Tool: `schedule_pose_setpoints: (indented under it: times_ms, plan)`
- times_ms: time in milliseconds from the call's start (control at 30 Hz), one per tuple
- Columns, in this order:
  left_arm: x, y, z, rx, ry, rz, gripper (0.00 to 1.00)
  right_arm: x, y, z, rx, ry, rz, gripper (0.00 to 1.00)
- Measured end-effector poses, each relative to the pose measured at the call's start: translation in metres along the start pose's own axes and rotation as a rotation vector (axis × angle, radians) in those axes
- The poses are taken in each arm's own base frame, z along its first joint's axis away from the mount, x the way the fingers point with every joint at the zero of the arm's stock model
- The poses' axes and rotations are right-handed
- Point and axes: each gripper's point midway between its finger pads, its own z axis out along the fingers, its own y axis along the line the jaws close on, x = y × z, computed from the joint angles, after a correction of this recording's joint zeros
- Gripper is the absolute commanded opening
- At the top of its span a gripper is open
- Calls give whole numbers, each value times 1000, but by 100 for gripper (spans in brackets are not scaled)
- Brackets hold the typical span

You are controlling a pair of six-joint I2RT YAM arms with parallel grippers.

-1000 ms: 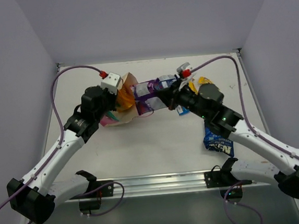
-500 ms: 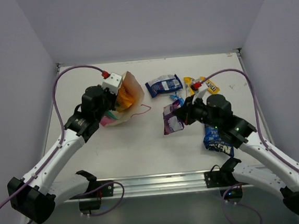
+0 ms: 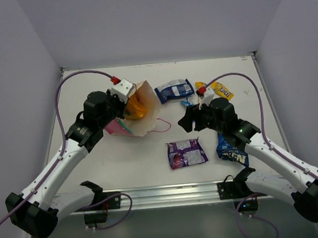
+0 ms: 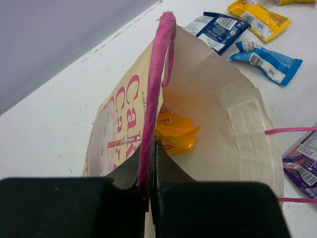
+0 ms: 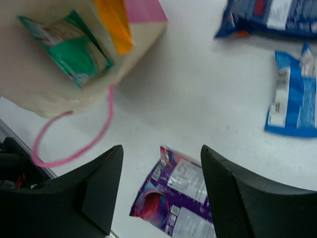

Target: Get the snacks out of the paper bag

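Observation:
The paper bag (image 3: 146, 110) lies tilted on the table with its mouth open toward the right. My left gripper (image 3: 125, 105) is shut on its pink string handle (image 4: 157, 74). Inside the bag I see an orange snack (image 4: 174, 135). The right wrist view shows a teal-green snack (image 5: 74, 49) and the orange snack (image 5: 115, 22) in the bag's mouth (image 5: 54, 94). My right gripper (image 3: 186, 122) is open and empty, right of the bag. A purple pouch (image 3: 186, 153) lies flat on the table below its fingers (image 5: 162, 148).
A dark blue pack (image 3: 174, 90), a small light blue wrapper (image 3: 186, 102) and a yellow wrapper (image 3: 219, 90) lie at the back right of the bag. A blue pouch (image 3: 231, 151) lies under my right forearm. The bag's other pink handle (image 3: 162, 124) trails on the table.
My right gripper pulled the purple pouch out of the bag toward the near side, let it go on the table and backed off open. My left gripper kept hold of the handle.

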Motion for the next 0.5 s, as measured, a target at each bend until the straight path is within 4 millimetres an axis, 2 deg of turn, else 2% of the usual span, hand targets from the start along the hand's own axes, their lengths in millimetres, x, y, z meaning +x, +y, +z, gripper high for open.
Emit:
schedule_pose_setpoints:
  times_ms: [133,233,300,367,500]
  plan:
    - [0,-5,-1,29,-2,-1,0,-47,34,1,-131,-121,-109,67]
    - [0,-7,-2,36,-1,-4,0,-80,79,20,-262,-197,-220,68]
    - [-1,-7,-3,36,-4,-10,0,-88,105,40,-336,-219,-277,67]
    - [-2,-7,-4,35,-7,-17,0,-85,128,65,-402,-216,-318,68]
    - [-3,-7,-5,34,-11,-30,0,-47,151,118,-473,-155,-350,69]
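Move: The green snack lies inside the paper bag, about 27 cm to the right hand's left, 6 cm farther out and 11 cm lower. The orange snack beside it in the bag is some 22 cm left, 12 cm ahead and about 8 cm below; the purple snack lies on the table 18 cm down and 4 cm back, neither left nor right. From the left hand, the green snack is roughly 18 cm below, 3 cm left, level fore and aft. Leftward in a fast arc, the right hand swings about 19 cm back to the paper bag's mouth and some 4 cm forward, first rising 9 cm, then dropping about 5. Its wrist turns counter-clockwise some 25 degrees and tips up as the fingers stay open. The left hand keeps its grip on the bag's rim, nearly still. ##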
